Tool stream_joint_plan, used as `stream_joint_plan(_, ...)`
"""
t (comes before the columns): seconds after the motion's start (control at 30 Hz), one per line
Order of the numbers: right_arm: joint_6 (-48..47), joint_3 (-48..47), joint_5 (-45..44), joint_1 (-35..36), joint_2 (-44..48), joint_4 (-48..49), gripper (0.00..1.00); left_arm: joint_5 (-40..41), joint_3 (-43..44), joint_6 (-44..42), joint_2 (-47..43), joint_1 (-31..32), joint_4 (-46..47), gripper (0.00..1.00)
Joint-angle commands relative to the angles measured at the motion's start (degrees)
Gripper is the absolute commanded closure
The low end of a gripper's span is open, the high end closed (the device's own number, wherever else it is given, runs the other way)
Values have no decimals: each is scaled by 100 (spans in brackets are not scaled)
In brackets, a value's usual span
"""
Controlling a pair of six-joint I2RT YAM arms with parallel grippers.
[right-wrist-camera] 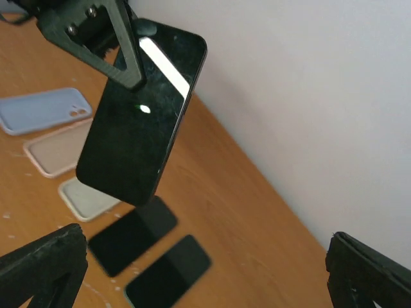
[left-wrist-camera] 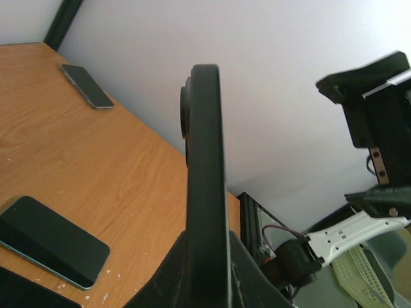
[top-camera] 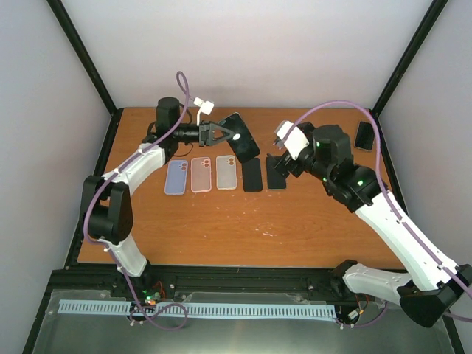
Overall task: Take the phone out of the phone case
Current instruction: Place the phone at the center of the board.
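Note:
A black phone in its dark case (top-camera: 242, 136) hangs in the air over the back of the table, and my left gripper (top-camera: 221, 134) is shut on its upper end. The left wrist view shows the phone (left-wrist-camera: 207, 179) edge-on, upright between my left gripper's (left-wrist-camera: 207, 273) fingers, with the camera bump facing left. In the right wrist view its glossy screen (right-wrist-camera: 141, 109) faces me, tilted, with the left gripper's fingers (right-wrist-camera: 109, 38) clamped at its top. I cannot tell case from phone. My right gripper (top-camera: 279, 156) (right-wrist-camera: 205, 269) stands wide open just right of the phone, apart from it, holding nothing.
Three empty cases lie in a row on the table: blue (top-camera: 175, 177), pink (top-camera: 200, 174) and whitish (top-camera: 226, 172). Two bare black phones (top-camera: 252, 175) (top-camera: 276, 175) lie beside them, below the held phone. Another phone (top-camera: 363, 136) lies at the back right corner.

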State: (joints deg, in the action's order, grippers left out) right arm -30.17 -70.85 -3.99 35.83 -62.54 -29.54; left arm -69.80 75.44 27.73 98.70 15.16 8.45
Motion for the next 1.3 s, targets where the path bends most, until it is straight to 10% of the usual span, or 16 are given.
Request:
stream_joint_plan(0.0,972,-503,1489,-394,-171,-824,1,-621,-109,-8,-417,7,771,99)
stream_joint_plan(1.27,2667,-948,4666,-1078,-1165,-1125,64,-1062,27,-1280,-1033,1025,-184,99)
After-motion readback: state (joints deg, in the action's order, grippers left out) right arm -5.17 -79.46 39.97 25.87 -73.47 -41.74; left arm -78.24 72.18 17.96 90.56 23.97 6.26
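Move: The left hand already pinches the bare phone by one long edge; the phone's middle is about 4 cm to its right. The right gripper, open and empty, stands some 13 cm right and 8 cm back of the left hand, about 5 cm higher. From the right hand the held phone's middle lies about 8 cm ahead, 9 cm left and 6 cm below; on the table, 34 cm below, the right table phone is 12 cm ahead and 2 cm right, the left one 12 cm ahead and 6 cm left. Keeping its pinch, the left hand draws the phone back about 10 cm, rising and shifting right some 4 cm each, towards the right gripper, while its wrist turns about 20 degrees clockwise. The right hand comes to meet the phone, going left about 5 cm, back 3 cm and a little down, its wrist turning strongly so the fingers swing round to point left, and it closes them from wide open to under half, one on each side of the phone's free edge, without a grip that can be seen yet. ##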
